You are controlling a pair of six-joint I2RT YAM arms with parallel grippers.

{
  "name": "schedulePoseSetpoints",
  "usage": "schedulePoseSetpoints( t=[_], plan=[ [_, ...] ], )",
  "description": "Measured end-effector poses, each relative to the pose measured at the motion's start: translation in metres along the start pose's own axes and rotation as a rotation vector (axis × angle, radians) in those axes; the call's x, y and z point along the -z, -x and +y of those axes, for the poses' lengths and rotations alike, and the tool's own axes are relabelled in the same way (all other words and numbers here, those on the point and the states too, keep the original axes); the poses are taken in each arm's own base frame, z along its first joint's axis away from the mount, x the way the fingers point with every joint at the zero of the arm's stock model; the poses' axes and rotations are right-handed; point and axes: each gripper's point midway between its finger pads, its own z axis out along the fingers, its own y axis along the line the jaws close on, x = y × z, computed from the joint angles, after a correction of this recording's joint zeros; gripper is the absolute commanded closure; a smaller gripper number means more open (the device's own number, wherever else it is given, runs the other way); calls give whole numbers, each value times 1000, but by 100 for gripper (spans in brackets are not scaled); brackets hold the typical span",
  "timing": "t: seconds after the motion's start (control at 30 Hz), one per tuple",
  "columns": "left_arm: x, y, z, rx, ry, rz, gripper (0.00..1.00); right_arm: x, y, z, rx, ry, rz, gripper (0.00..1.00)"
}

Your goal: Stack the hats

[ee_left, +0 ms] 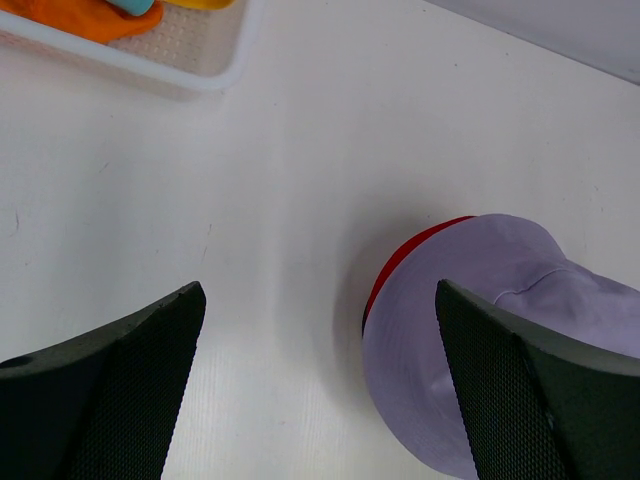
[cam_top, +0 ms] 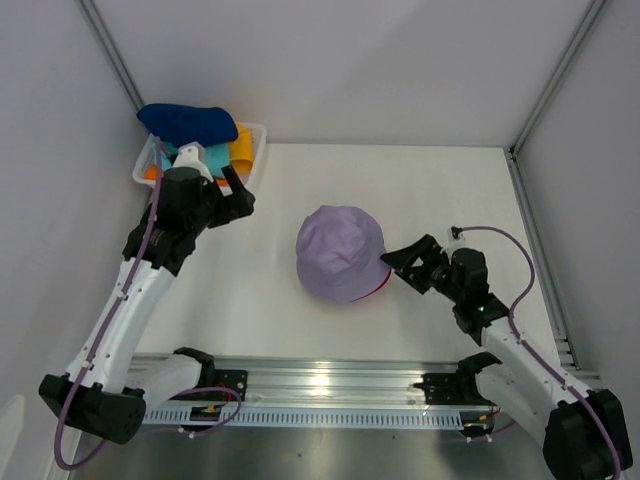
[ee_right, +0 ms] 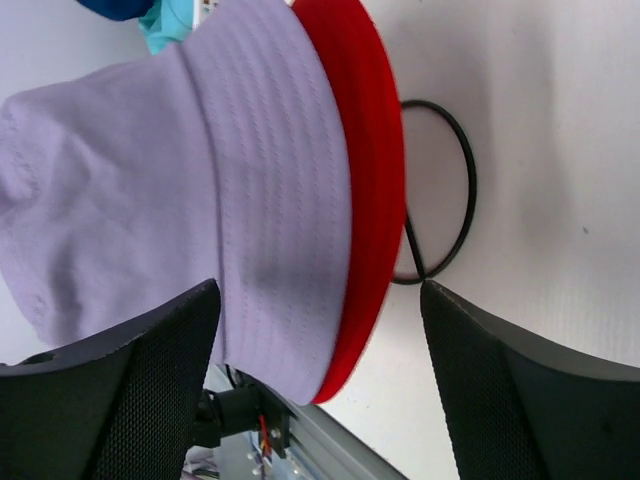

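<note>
A lilac hat [cam_top: 338, 250] sits on top of a red hat [cam_top: 379, 288] in the middle of the table, with only a strip of red brim showing under it. My right gripper [cam_top: 403, 266] is just right of this stack. In the right wrist view it is open [ee_right: 320, 370], its fingers either side of the lilac hat's [ee_right: 200, 170] and red hat's [ee_right: 365, 150] brims and touching neither. My left gripper [cam_top: 238, 192] hangs open and holds nothing [ee_left: 320, 390], between the basket and the stack. Dark blue [cam_top: 188, 122], teal [cam_top: 215, 156], yellow [cam_top: 243, 146] and orange [cam_top: 150, 172] hats fill the basket.
The white slatted basket [cam_top: 258, 130] stands in the back left corner against the wall; its rim [ee_left: 215, 78] shows in the left wrist view. A black cord loop [ee_right: 447, 190] pokes out from under the red hat. A metal rail [cam_top: 330, 385] runs along the near edge.
</note>
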Motion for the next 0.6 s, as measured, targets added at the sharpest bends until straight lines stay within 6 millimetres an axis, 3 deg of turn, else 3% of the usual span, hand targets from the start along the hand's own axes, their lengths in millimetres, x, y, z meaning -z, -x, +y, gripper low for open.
schedulePoseSetpoints(
  t=[0.23, 0.37, 0.5, 0.53, 0.6],
  plan=[
    [14, -1, 1, 3, -19, -23, 1, -1, -16, -19, -107, -33, -28, 23],
    [16, 0, 0, 4, -22, -28, 0, -8, -15, -17, -134, -15, -40, 28],
    [16, 0, 0, 4, -24, -27, 0, -15, -11, -12, -150, 11, -55, 44],
    [16, 0, 0, 4, -24, -27, 0, -16, -9, -11, -154, 16, -62, 55],
    [16, 0, 0, 4, -24, -27, 1, -19, -7, -9, -167, 24, -74, 67]
  ],
)
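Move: The lavender hat's middle is about 9 cm left of the right hand and 1 cm ahead, some 2 cm higher, its near brim edge just off the fingertips. The red hat sits under it, about 8 cm left, level fore and aft, 1 cm lower. The stand's base is some 9 cm left, 3 cm back and 14 cm down. From the left hand, the lavender hat lies roughly 19 cm right, 7 cm back, 10 cm below. The right hand dips about 2 cm, then eases forward-left, fingers closing to under half-open around the hats' near brims. ##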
